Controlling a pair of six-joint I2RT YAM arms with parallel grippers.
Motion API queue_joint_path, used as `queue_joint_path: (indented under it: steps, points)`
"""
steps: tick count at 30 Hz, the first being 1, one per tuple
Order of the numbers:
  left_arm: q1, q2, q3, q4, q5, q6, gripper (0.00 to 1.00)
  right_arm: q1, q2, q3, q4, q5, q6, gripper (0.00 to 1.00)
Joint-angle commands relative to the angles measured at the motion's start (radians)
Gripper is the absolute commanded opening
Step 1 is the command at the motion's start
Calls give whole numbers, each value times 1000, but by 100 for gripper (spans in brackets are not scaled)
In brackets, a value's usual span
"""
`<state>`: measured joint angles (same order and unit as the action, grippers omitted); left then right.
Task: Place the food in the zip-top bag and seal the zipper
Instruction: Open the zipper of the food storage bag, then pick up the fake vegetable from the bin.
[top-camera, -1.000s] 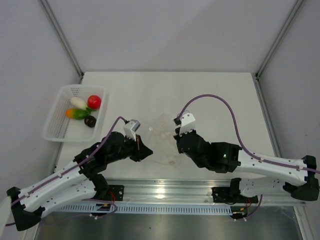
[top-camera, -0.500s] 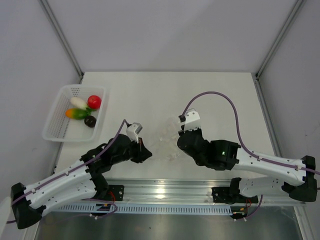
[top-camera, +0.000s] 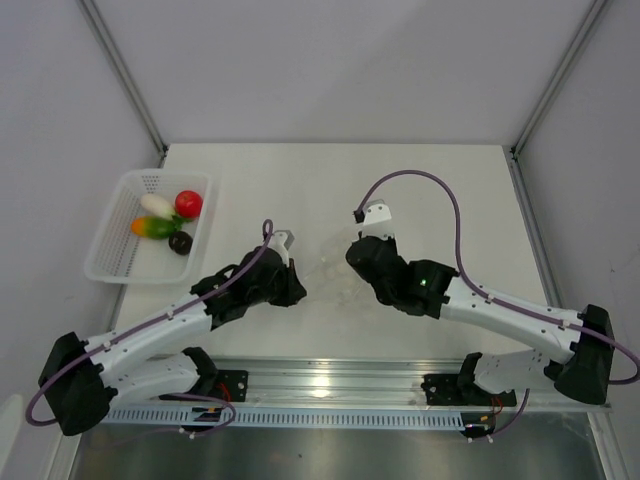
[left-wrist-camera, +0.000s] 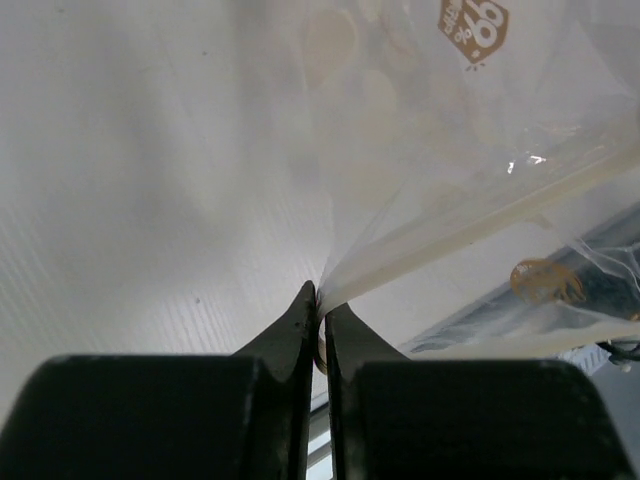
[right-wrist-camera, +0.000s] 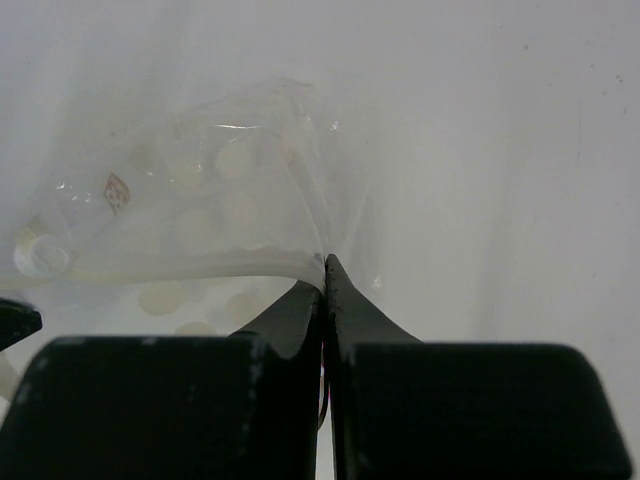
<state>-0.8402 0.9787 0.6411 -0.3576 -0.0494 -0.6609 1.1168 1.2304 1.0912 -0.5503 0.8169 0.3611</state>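
Observation:
The clear zip-top bag (top-camera: 326, 274) hangs crumpled between my two grippers at mid-table. My left gripper (top-camera: 302, 291) is shut on one edge of the zip-top bag (left-wrist-camera: 420, 180), where a thicker strip, the zipper (left-wrist-camera: 470, 218), runs off to the right. From the other side my right gripper (top-camera: 349, 262) pinches the bag (right-wrist-camera: 230, 210) at its rim. The food lies in the basket: a red ball (top-camera: 188, 203), a white piece (top-camera: 156, 204) and an orange-and-green piece (top-camera: 153, 227). Nothing shows inside the bag.
The white perforated basket (top-camera: 112, 262) stands at the table's left edge, with a small dark piece (top-camera: 180, 242) in it too. A purple cable (top-camera: 420, 180) loops above the right arm. The metal rail (top-camera: 330, 385) runs along the near edge.
Both arms have reached farther onto the table. The bag, already held up between the two grippers a second ago, is now lower.

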Motion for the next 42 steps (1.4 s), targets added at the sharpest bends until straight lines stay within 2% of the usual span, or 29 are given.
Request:
queue_joint_path:
  steps: [1,2,3,5,6,10,11,13,14,16,17,21,23,26,29,32,33,38,42]
  points:
    - [84,70,38,57,38,20,8,-70,23,-11,113,-73,-34,0]
    - [98,96,43,69,42,20,9,-81,29,-11,115,-87,-28,0]
    - [114,104,52,84,54,20,19,-89,43,-10,118,-103,-24,0]
    - [121,110,58,94,66,24,30,-100,60,-5,119,-110,-4,0]
    - [122,107,64,98,63,30,39,-103,69,2,119,-110,2,0]
    - [139,80,101,48,16,58,57,-126,150,53,112,-133,41,0]
    - [141,66,109,37,7,60,66,-133,170,67,104,-136,50,0]
    - [142,8,111,20,-15,66,73,-144,204,113,83,-145,55,0]
    - [144,-17,109,2,-45,64,81,-147,234,125,78,-147,53,0]
    - [142,-110,109,-21,-76,58,90,-164,262,160,75,-154,47,0]
    - [142,-139,114,-43,-101,58,99,-172,285,170,78,-160,44,0]
    - [145,-244,201,-168,-213,46,99,-221,334,213,156,-215,18,0]
    - [162,-244,253,-246,-283,34,100,-242,374,248,184,-260,-2,0]
    - [211,-198,314,-309,-302,20,99,-287,420,295,219,-306,-20,0]
    - [308,-147,374,-359,-287,9,100,-299,463,297,279,-324,-56,0]
    - [455,-118,391,-389,-294,-17,99,-299,478,241,383,-363,-86,0]
    - [487,-117,385,-379,-297,-29,100,-299,477,186,471,-378,-97,0]
    - [700,-42,440,-371,-201,-74,100,-325,483,95,676,-442,-154,0]
    - [792,40,520,-418,-222,-135,99,-364,491,24,785,-519,-148,0]
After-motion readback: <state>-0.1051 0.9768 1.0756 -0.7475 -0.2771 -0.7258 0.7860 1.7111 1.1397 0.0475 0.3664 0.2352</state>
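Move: The food storage bag's middle lies about 10 cm ahead of the left hand, 8 cm to its right and 7 cm lower. From the right hand it is some 4 cm ahead, 10 cm left and 17 cm down; both hands still pinch its mouth. The food basket stands about 27 cm ahead of the left hand and 43 cm to its left, with the dark round vegetable in it some 20 cm ahead and 36 cm left, both roughly 8 cm lower. Keep the right fingers shut on the bag's lip and carry it forward about 13 cm, leftward and down as well, to lay the bag out. Ease the left gripper forward and slightly down, open it fully to let go of the bag, then lift it and swing left towards the food basket, ending over 20 cm left, turning counter-clockwise some 50 degrees. ##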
